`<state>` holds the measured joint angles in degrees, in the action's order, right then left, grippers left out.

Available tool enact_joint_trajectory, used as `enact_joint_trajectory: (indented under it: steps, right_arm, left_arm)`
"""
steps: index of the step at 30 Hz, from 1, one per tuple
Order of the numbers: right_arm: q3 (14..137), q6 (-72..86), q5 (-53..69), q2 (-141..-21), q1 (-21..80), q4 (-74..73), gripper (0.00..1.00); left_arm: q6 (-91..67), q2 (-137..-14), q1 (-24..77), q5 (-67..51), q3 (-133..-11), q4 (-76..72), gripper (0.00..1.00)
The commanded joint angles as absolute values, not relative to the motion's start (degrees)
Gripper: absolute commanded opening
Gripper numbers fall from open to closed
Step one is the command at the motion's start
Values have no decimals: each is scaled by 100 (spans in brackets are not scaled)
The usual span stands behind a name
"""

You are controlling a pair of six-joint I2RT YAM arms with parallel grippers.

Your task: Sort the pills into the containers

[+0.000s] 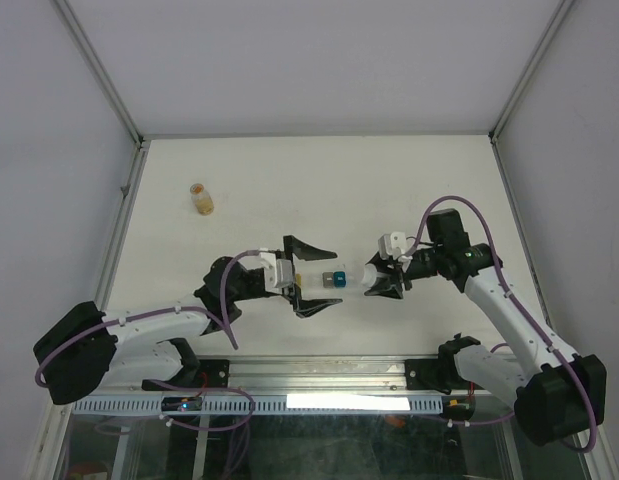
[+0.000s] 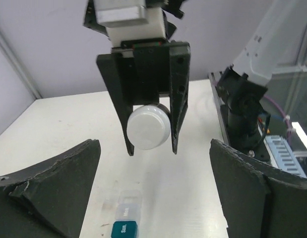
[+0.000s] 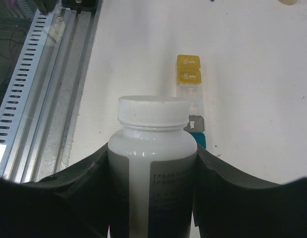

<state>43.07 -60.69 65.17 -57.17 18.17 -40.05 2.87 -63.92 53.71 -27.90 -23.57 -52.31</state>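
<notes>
The containers (image 1: 322, 280) lie as a short strip on the table between the two arms: yellow cells (image 3: 188, 69), clear ones, and a teal cell (image 2: 124, 229) marked "Sun." My left gripper (image 1: 315, 278) stands wide open over the strip, with nothing between its fingers (image 2: 54, 188). My right gripper (image 1: 377, 279) is shut on a white capped bottle (image 3: 152, 163), held level with its cap (image 2: 149, 127) pointing at the left gripper (image 2: 154, 148). The bottle fills the right gripper (image 3: 153, 149). The pills are hidden.
A small clear jar (image 1: 200, 198) with yellow-orange contents stands at the far left of the white table. Grey walls close the table at left, right and back. A metal rail (image 3: 49, 84) runs along the near edge by the arm bases.
</notes>
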Motion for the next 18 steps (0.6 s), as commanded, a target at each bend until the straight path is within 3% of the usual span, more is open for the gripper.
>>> enact_joint_trajectory:
  steps: [1, 10, 18]
  right_arm:
    - [4473, -6525, 6890, -5754, 1786, -4161, 0]
    - [4474, -6636, 6918, -5808, 1793, -4245, 0]
    - [4474, -6636, 6928, -5818, 1793, -4252, 0]
  left_arm:
    - [1630, -6732, 5441, -3659, -2576, -5455, 92]
    - [1896, -7406, 5440, -3778, -3417, -4442, 73]
    - [1815, -7706, 5529, -3667, -3628, -4491, 67]
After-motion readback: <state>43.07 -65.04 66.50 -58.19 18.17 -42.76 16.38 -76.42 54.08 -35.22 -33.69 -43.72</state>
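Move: The white cap of the pill bottle held in my right hand lies about 8 cm to the right of my left hand, level fore and aft and some 5 cm lower. Below that left hand by about 20 cm, the pill organizer's teal compartment sits 3 cm to the right and 1 cm back, and its amber end 9 cm to the left and 3 cm back. From my right hand, the cap is about 4 cm left, 1 cm forward and 1 cm up. I bring my open left hand in on the cap, sinking about 3 cm, mostly early on, while reaching some 4 cm to the right, with the fingers tipping down about 10 degrees to nearly level. They close part-way, from wide open to about two-thirds, lining up either side of the cap without touching it. My right hand keeps its grip on the bottle and holds nearly still. ##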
